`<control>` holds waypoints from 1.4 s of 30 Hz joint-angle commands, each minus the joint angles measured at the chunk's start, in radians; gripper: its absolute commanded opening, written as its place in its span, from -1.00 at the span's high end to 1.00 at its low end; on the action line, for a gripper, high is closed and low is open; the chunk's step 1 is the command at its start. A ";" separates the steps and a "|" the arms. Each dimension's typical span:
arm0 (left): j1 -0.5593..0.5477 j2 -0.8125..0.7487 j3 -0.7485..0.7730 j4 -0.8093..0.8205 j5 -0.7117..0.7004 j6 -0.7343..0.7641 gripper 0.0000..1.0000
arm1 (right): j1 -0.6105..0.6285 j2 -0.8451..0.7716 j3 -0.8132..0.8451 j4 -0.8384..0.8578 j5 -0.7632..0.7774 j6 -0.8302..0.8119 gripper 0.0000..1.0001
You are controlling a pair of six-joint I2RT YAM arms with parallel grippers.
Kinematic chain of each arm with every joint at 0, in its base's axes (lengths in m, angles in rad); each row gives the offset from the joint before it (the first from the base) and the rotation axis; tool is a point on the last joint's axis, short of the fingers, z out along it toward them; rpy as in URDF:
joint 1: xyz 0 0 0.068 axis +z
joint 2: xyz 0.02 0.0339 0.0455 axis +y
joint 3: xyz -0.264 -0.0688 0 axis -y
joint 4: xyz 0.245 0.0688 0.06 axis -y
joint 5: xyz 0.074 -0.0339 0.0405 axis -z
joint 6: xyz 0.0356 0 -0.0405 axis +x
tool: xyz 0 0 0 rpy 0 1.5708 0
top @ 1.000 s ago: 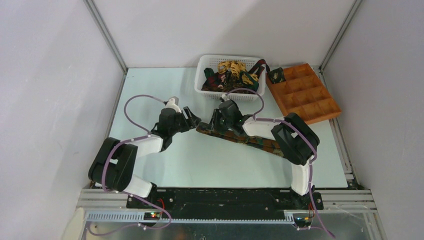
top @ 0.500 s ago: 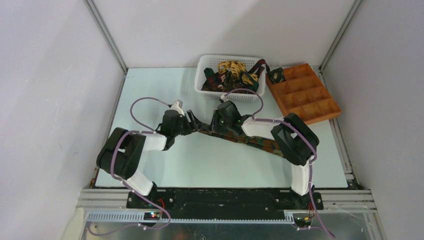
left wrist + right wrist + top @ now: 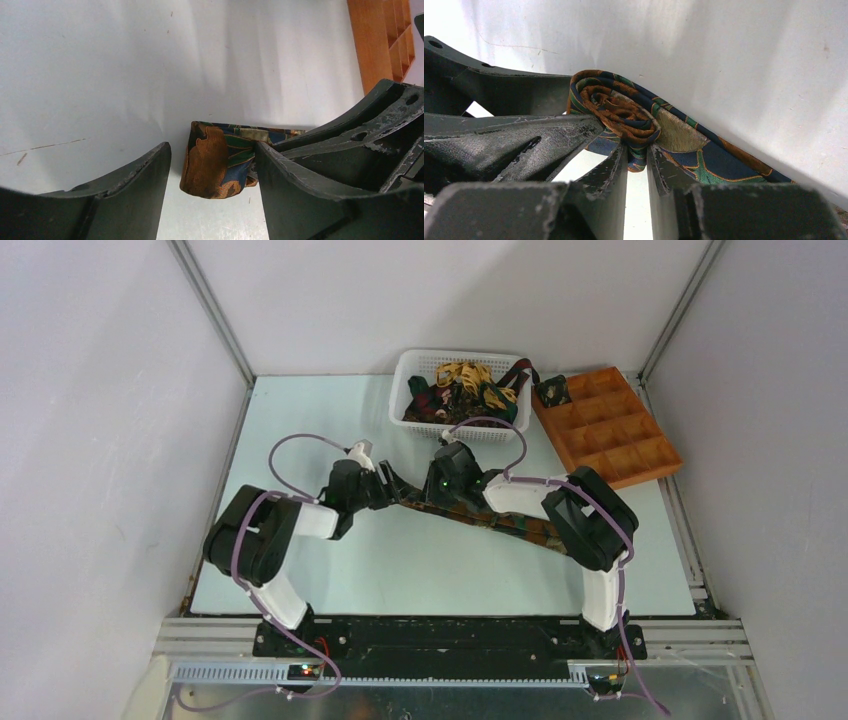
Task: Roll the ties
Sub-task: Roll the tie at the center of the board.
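A dark green, brown and orange patterned tie lies slantwise across the table. Its left end is wound into a small coil. My right gripper is shut on the coil's lower fabric and pinches it between both jaws. My left gripper is open, and the coil stands between its fingers. The coil touches the right finger and is apart from the left one. In the top view the left gripper and the right gripper meet at the tie's left end.
A white basket at the back holds several more ties, yellow-gold and dark ones. To its right lies an orange-brown compartment tray with one small dark rolled tie in its far-left cell.
My left arm has swung right, so its open fingers now flank the coil. The right jaws have narrowed onto the coil's fabric. The tie's long part has stayed put.
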 commanded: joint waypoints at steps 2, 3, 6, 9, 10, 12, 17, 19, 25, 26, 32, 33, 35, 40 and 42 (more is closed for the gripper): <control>-0.013 0.025 0.026 0.044 0.043 -0.011 -0.35 | -0.007 0.002 0.021 -0.042 0.043 -0.021 0.57; -0.017 0.027 0.025 0.048 0.043 -0.012 -0.34 | -0.008 0.002 0.022 -0.043 0.043 -0.020 0.57; -0.019 0.031 0.017 0.062 0.048 -0.018 -0.29 | -0.010 0.002 0.021 -0.045 0.046 -0.020 0.57; -0.023 0.032 0.012 0.070 0.058 -0.024 -0.27 | -0.011 0.004 0.021 -0.043 0.046 -0.019 0.58; -0.024 0.032 0.009 0.075 0.059 -0.027 -0.27 | -0.012 0.005 0.022 -0.043 0.046 -0.019 0.58; -0.027 0.033 0.005 0.082 0.060 -0.032 -0.25 | -0.012 0.006 0.021 -0.041 0.045 -0.018 0.58; -0.032 0.031 -0.003 0.092 0.062 -0.044 -0.09 | -0.012 0.006 0.022 -0.040 0.047 -0.017 0.57; -0.033 0.029 0.001 0.090 0.065 -0.046 -0.05 | -0.011 0.006 0.022 -0.039 0.046 -0.016 0.58; -0.042 0.007 0.004 0.069 0.061 -0.041 0.12 | -0.012 0.001 0.021 -0.038 0.049 -0.016 0.57; -0.043 0.000 0.006 0.058 0.056 -0.038 0.13 | -0.011 -0.001 0.022 -0.038 0.050 -0.016 0.57; -0.058 -0.042 0.036 -0.058 0.002 0.012 0.17 | -0.014 -0.061 0.021 -0.029 0.051 -0.055 0.33; -0.061 -0.049 0.043 -0.089 -0.013 0.025 0.17 | -0.015 -0.072 0.020 -0.030 0.056 -0.060 0.26; -0.069 -0.069 0.054 -0.127 -0.035 0.043 0.17 | -0.019 -0.134 0.013 -0.031 0.061 -0.073 0.17; -0.092 -0.120 0.076 -0.210 -0.082 0.091 0.18 | -0.047 -0.260 -0.055 -0.033 0.066 -0.089 0.06; -0.108 -0.137 0.093 -0.277 -0.112 0.119 0.19 | -0.060 -0.313 -0.093 -0.033 0.094 -0.091 0.05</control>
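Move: The rolled end of the tie is already between the left hand's open fingers, its middle about 2 cm to the right and 1 cm lower. The right hand still pinches the roll, whose bulk lies roughly 1 cm ahead and 1 cm left of that hand, about level. From the right hand, the flat tie tail centres some 16 cm right and 6 cm back, 3 cm lower; the basket is around 22 cm ahead and 8 cm right. Both pads of the left hand close on the rolled end after a slide of about 1.5 cm right, while the right hand keeps its pinch in place; then the left hand eases roughly 1 cm back and up with its grip. Late on, the right fingers open, let go of the roll and lift away quickly, some 6 cm up and 2 to 3 cm right. ##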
